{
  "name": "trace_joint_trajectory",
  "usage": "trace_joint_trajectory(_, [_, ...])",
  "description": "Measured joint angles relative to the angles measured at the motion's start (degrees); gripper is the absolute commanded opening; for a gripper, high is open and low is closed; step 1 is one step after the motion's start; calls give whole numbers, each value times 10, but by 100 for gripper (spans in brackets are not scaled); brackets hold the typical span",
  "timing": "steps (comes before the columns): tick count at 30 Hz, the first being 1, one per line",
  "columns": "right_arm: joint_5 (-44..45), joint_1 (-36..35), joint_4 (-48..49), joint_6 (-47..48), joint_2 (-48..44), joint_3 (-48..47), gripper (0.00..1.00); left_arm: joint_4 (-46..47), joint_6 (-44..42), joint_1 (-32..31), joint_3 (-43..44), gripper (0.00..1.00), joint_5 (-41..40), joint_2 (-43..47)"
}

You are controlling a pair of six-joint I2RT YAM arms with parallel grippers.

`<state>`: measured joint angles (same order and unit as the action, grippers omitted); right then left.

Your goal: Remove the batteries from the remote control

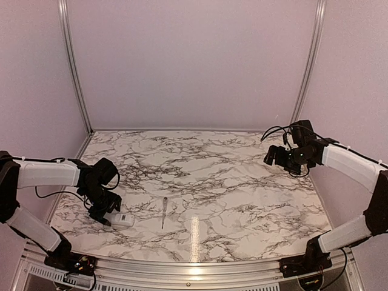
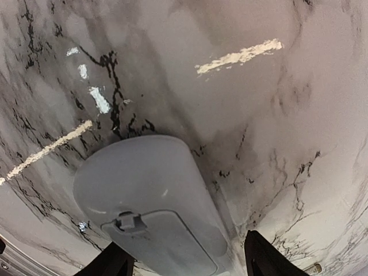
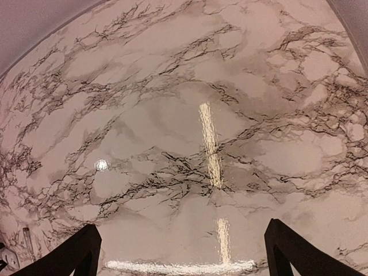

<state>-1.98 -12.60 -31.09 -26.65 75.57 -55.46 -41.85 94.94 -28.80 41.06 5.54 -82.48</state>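
Note:
The white remote control [image 1: 123, 219] lies on the marble table at the front left. In the left wrist view the remote control [image 2: 144, 184] fills the lower middle, back face up, and its battery cover [image 2: 172, 244] with a small latch is in place. My left gripper [image 1: 110, 218] is down over its near end. The left gripper [image 2: 183, 256] straddles it, with the right fingertip [image 2: 259, 253] a little clear of the remote's side. The batteries are hidden. My right gripper [image 1: 274, 159] hovers open at the far right; the right gripper [image 3: 183, 230] has only bare marble between its fingers.
A thin pale pen-like tool [image 1: 163, 212] lies on the table just right of the remote, pointing toward me. Pale walls with metal corner rails [image 1: 74, 66] close in the table on three sides.

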Motion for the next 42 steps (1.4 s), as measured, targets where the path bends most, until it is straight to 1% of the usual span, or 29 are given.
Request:
trace_joint_trajectory(1, [0,0,0,1,2,0,98,0,0,-1,0,62,0,0])
trace_joint_trajectory(5, [2,0,-5,3,8,-5,98,1,-2,-1,-2,57,2,-1])
trace_joint_trajectory(11, [8,0,-12,5,11,-19,98,5,-15,-1,-1,43,4,-2])
trace_joint_trajectory(16, [12,0,-21,7,13,-26,98,7,-43,-1,1,40,0,-2])
trace_joint_trajectory(22, [25,0,-28,7,13,-29,98,32,-106,-2,34,40,-10,-2])
trace_joint_trajectory(31, [30,0,-37,7,12,-36,98,43,-201,-3,71,34,-15,-2])
trace_joint_trajectory(37, [41,0,-47,6,12,-36,98,33,-299,-3,124,30,-21,-12])
trace_joint_trajectory(42, [49,0,-55,5,0,-36,98,16,-402,-4,189,26,-26,-29])
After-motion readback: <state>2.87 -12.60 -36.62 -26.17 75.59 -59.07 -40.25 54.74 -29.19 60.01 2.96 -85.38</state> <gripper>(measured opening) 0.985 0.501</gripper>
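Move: The remote lies flat, lengthwise left to right, between the left hand's open fingertips; its middle is about 2 cm to the right of the hand point, 1 cm back and roughly level with it. The screwdriver lies pointing fore and aft, some 20 cm to the right of this hand and about 2 cm ahead, roughly 1 cm lower. From the right hand, the remote is about 66 cm to the left, 16 cm back and 15 cm below. The left hand stays almost in place over the remote, with its fingers pointing down, and closes them from about three quarters open to half, pinching the remote across its width from both long sides. Keeping that grip, it then carries the remote about 10 cm forward and nearly as far up, drifting some 5 cm right, while it turns roughly 40 degrees clockwise and tilts so that the fingertips swing forward. ##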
